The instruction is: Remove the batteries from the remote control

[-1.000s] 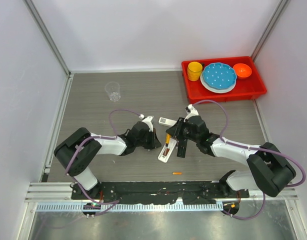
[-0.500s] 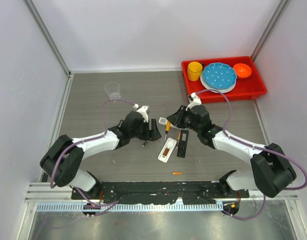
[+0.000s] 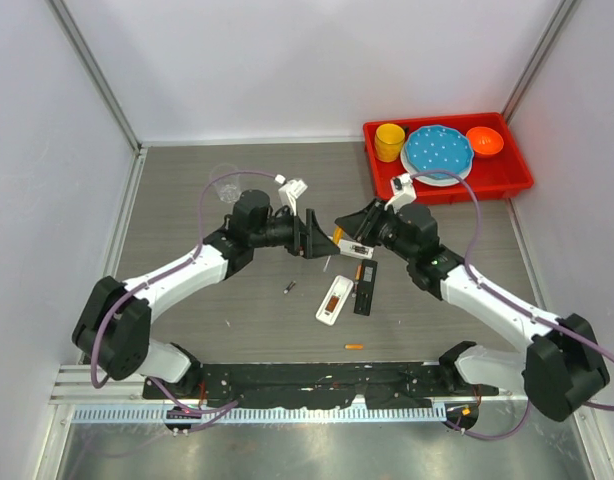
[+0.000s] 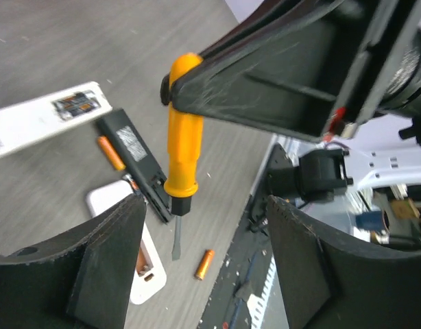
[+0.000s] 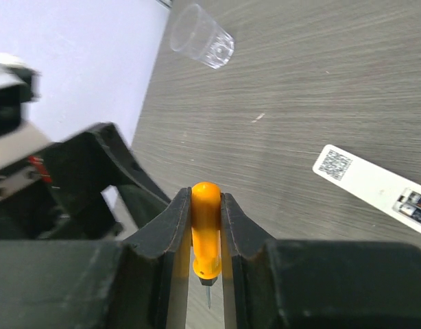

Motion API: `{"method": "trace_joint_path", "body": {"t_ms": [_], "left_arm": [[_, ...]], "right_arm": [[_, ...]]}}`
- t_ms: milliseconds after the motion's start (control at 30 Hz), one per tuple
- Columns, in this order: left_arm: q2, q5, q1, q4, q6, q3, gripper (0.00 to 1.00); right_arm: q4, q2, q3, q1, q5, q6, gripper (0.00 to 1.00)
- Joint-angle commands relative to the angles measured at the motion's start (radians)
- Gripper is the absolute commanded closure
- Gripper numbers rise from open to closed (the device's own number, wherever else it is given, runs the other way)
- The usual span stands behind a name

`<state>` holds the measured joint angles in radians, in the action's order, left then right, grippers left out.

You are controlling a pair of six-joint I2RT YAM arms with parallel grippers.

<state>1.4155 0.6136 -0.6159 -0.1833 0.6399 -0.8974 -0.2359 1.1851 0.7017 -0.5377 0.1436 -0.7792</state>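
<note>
The white remote control lies open on the table with an orange battery in its compartment. A black remote control lies beside it, with another orange battery against it. One orange battery lies loose near the front edge, also in the left wrist view. A small dark battery lies left of the remote. My right gripper is shut on an orange-handled screwdriver, raised above the table. My left gripper hangs open and empty, facing the screwdriver.
A second white remote with a QR label lies under the grippers. A clear cup stands at the back left. A red tray at the back right holds a yellow cup, a blue plate and an orange bowl.
My left gripper opened, rose and swung toward the back; a dark battery now lies where it was. The right gripper lifted away from the open remote with the screwdriver.
</note>
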Motion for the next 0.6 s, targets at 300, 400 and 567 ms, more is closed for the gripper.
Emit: {"method": "trace_joint_path", "body": {"t_ms": [300,400,567], "left_arm": [[0.060,0.020,-0.153,-0.122,0.055,-0.020,0.89],[0.034,-0.041,-0.156,-0.139,0.086,0.006,1.00],[-0.003,-0.146,-0.154,0.040,-0.003,-0.044,1.00]], "right_arm": [[0.125,-0.214,0.037,0.005,0.042,0.031,0.99],[0.156,-0.170,0.080,0.015,0.085,0.057,0.99],[0.173,-0.116,0.136,0.057,0.134,0.070,0.77]]}}
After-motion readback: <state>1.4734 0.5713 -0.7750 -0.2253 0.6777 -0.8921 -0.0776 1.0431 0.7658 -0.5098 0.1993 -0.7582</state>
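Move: The left hand is wide open beside the screwdriver that the right gripper already holds. The screwdriver's bare shaft lies about 3 cm to the left hand's right, 2 back and 6 below. On the table some 19 cm below that hand, the white remote lies about 5 cm back and 6 right, the black remote 2 back and 13 right. From the right hand, the left gripper is about 4 cm left, level and neither ahead nor back; the shaft is 2 cm back, 1 left and 6 below. The left fingers close from wide open to almost shut and pinch the screwdriver's shaft just below its yellow handle, after that hand has swung about 5 cm back and 4 right, turning some 10 degrees clockwise. Meanwhile the right hand, still gripping the handle's top, lifts it over 5 cm while drawing back 3, then sinks about 1 cm and eases forward 1. ##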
